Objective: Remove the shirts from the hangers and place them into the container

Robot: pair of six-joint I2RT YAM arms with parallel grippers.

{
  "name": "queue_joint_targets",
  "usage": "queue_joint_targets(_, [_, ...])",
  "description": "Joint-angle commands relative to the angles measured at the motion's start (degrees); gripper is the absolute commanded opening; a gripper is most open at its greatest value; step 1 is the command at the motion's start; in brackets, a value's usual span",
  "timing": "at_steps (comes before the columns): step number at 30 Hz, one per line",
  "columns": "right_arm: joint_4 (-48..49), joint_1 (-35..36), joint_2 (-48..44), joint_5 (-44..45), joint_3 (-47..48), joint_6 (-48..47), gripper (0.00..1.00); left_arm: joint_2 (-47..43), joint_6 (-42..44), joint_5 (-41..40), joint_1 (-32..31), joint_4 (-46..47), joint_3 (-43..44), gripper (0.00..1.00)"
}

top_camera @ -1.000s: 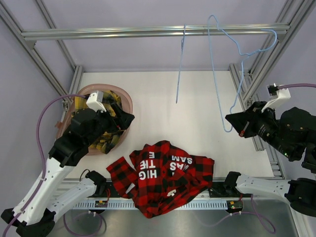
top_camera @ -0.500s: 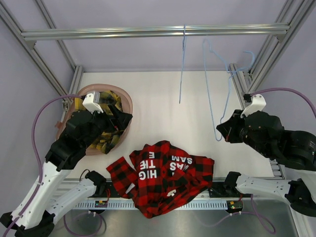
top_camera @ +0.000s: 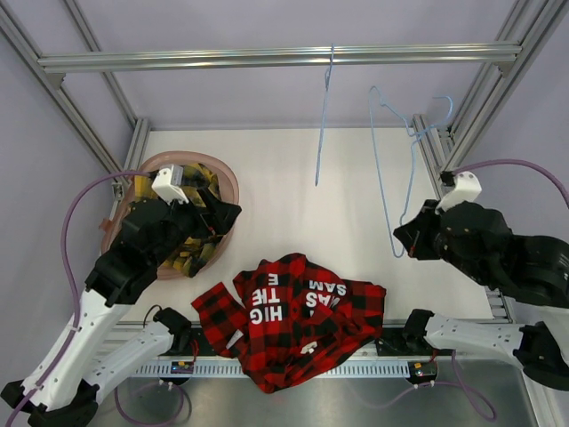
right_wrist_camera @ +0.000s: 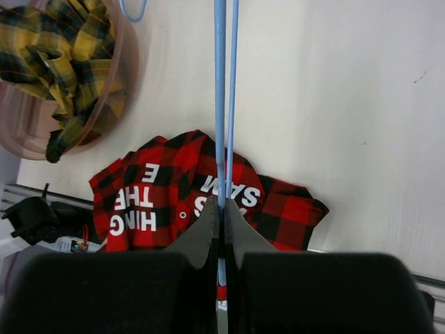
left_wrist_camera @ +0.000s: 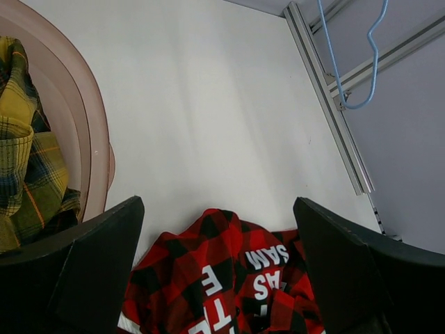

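Observation:
The red-and-black shirt (top_camera: 293, 320) lies crumpled at the table's near edge, white letters up; it also shows below my left fingers (left_wrist_camera: 229, 278) and behind the held wire (right_wrist_camera: 167, 195). The yellow-and-black shirt (top_camera: 191, 245) sits bunched in the pinkish container (top_camera: 200, 157), seen too in both wrist views (left_wrist_camera: 28, 174) (right_wrist_camera: 69, 62). My left gripper (top_camera: 227, 218) stands open and empty over the container's right rim (left_wrist_camera: 94, 132). My right gripper (top_camera: 407, 242) is shut on the lower wire of a bare light-blue hanger (top_camera: 391, 178) (right_wrist_camera: 220, 104). A second bare hanger (top_camera: 324, 124) hangs from the rail.
The silver frame rail (top_camera: 267, 58) crosses the back, with slanted posts at both sides (top_camera: 436, 151). A metal strip with cables (top_camera: 222, 366) runs along the near edge under the red shirt's hem.
My right gripper has carried its hanger down and left, the hook dropping from the rail's right end toward the right post. The left arm has barely shifted. The red shirt has not moved.

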Motion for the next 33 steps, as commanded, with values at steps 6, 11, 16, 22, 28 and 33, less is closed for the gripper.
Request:
queue_joint_targets(6, [2.6, -13.8, 14.2, -6.7, 7.2, -14.8, 0.0, 2.1, 1.6, 3.0, -0.1, 4.5, -1.1, 0.92])
queue_joint_targets(11, [2.8, -24.0, 19.8, -9.6, 13.7, -22.2, 0.0, 1.2, 1.8, 4.5, -0.2, 4.9, -2.2, 0.92])
queue_joint_targets(16, [1.6, -28.3, 26.0, -13.2, 21.8, -26.5, 0.0, 0.2, 2.1, 4.6, -0.1, 5.1, -2.6, 0.92])
queue_joint_targets(22, [-1.6, -33.0, 34.3, -19.0, 33.0, -30.2, 0.0, -1.8, 2.1, 5.2, -0.1, 5.8, -4.3, 0.92])
queue_joint_targets(28, [-1.6, -34.4, 40.0, -23.3, 36.4, -30.3, 0.0, -2.9, 3.1, 5.0, -0.2, 5.2, -4.4, 0.93])
queue_joint_targets(33, [-2.0, -34.9, 42.5, -25.3, 38.0, -29.8, 0.0, -2.8, 3.7, 5.4, -0.1, 4.3, -3.7, 0.94])
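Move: The right hand grips the empty blue hanger, and the stretch of rail that it is bound for lies some 22 cm ahead, about 5 cm left and roughly 20 cm above this hand. The other blue hanger, already on the rail, is about 22 cm ahead, 13 cm left and 5 cm above; the red shirt lies some 9 cm back, 21 cm left and 34 cm below. From the idle left hand that rail stretch is about 14 cm ahead, 23 cm right and 25 cm up. The right hand keeps the hanger's wire pinched in its shut fingers and carries it about 18 cm forward towards the rail, hook end leading, while the hand rolls some 15 degrees, left side down, in the first part of the reach. It dips a couple of centimetres early, climbs to nearly 4 cm above its starting height and then sinks most of that again as it eases in under the rail to the right of the other hanger. ##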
